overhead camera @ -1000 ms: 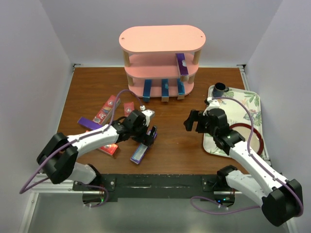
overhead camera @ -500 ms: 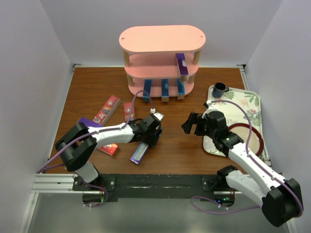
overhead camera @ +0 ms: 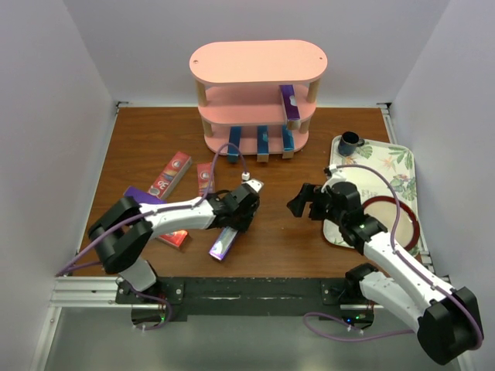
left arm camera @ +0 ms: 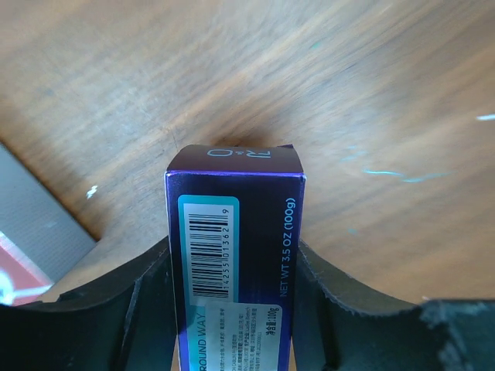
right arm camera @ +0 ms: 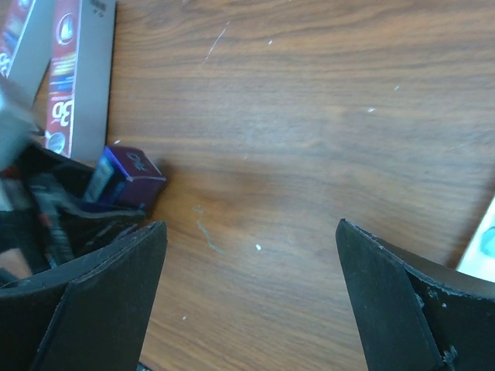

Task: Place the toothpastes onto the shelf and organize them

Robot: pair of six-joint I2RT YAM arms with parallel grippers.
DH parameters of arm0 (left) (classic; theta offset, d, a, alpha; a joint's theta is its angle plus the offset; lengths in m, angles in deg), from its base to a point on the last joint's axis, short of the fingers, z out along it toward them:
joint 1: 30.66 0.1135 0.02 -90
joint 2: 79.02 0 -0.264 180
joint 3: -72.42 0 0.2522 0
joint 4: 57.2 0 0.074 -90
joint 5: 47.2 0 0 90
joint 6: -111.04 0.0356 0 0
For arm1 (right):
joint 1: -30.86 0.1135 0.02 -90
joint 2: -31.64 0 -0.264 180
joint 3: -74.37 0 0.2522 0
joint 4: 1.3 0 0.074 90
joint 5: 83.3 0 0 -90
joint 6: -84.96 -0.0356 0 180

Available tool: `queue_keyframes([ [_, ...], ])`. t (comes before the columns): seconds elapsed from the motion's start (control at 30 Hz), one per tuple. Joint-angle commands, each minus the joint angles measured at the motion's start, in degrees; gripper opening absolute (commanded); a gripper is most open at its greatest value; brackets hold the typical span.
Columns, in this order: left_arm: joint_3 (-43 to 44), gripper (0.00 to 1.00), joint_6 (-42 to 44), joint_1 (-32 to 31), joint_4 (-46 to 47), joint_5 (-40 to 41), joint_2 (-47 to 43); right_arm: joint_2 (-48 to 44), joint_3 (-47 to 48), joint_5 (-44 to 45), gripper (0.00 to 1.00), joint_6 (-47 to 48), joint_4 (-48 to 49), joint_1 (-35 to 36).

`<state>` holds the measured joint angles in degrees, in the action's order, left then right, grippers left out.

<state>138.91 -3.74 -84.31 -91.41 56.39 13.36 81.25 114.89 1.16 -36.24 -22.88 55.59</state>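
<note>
The pink shelf [overhead camera: 259, 62] stands at the back, with one purple toothpaste [overhead camera: 288, 106] on its middle tier and three blue ones [overhead camera: 262, 141] on the bottom tier. My left gripper [overhead camera: 235, 222] [left arm camera: 233, 246] is low at the table, both jaws pressed against the sides of a purple toothpaste [overhead camera: 223, 243] [left arm camera: 236, 232] lying flat. Red toothpastes [overhead camera: 172, 171] [right arm camera: 68, 85] and another purple one [overhead camera: 143, 195] lie to its left. My right gripper [overhead camera: 298, 202] [right arm camera: 249, 224] hangs open over bare wood, right of the held carton, whose end [right arm camera: 133, 176] shows in its view.
A floral tray [overhead camera: 390, 164] at the right holds a dark mug [overhead camera: 349, 142] and a red-rimmed plate [overhead camera: 396, 222]. My right arm passes over the tray. White walls close in the table on the left, right and back.
My left gripper shifted over the purple toothpaste and its jaws closed onto the sides. My right gripper drifted slightly left and toward the near edge, still open.
</note>
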Motion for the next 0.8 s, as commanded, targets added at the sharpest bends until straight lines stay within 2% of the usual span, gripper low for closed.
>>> queue_keyframes([
  [0.0, -1.83, 0.44, -3.17, 1.52, 6.46, -1.01, -11.49, -0.91, -2.41, -4.47, 0.94, -3.25, 6.14, 0.75],
  [0.13, -7.01, 0.44, -8.43, 6.53, 12.87, -5.48, -19.85, -0.48, -3.12, -4.22, 0.94, -4.04, 7.55, 2.6],
  [0.2, -10.78, 0.44, -10.63, 10.73, 17.79, -9.78, -24.32, -0.47, -3.12, -2.99, 0.94, -4.13, 9.12, 5.32],
  [0.37, -15.63, 0.45, -18.81, 16.81, 26.05, -14.36, -30.58, 2.24, -1.19, 2.46, 0.95, -4.31, 11.5, 14.62],
  [0.6, -24.06, 0.48, -30.31, 23.58, 33.45, -15.77, -37.7, 5.24, 0.57, 10.63, 0.95, -3.34, 18.44, 26.32],
  [0.77, -31.36, 0.48, -40.42, 26.05, 44.43, -16.66, -40.78, 7.43, 2.15, 15.99, 0.95, -1.59, 25.29, 33.18],
])
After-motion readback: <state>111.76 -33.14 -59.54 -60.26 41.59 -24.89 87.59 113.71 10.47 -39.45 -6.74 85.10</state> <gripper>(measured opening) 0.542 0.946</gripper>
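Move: The purple toothpaste is already between the left fingers, gripped towards its far end just at table height; its middle lies about 4 cm back and 3 cm left of the left hand. From the right hand, that middle is some 21 cm left, 6 cm back and 9 cm lower. A red toothpaste lies on the table about 8 cm ahead and 9 cm left of the left hand; another lies some 20 cm left and 3 cm back of it. Keeping its grip on the purple toothpaste, the left hand sweeps it up about 13 cm, fast at first, then drifts some 7 cm left and 5 cm forward towards the nearer red toothpaste while the wrist swings the fingers from steeply down to almost level, pointing forward and right. Meanwhile the right hand, fingers staying wide open and empty, travels about 12 cm left and 6 cm back towards the near end of the raised box, turning some 20 degrees counter-clockwise and rising slightly at the end. ##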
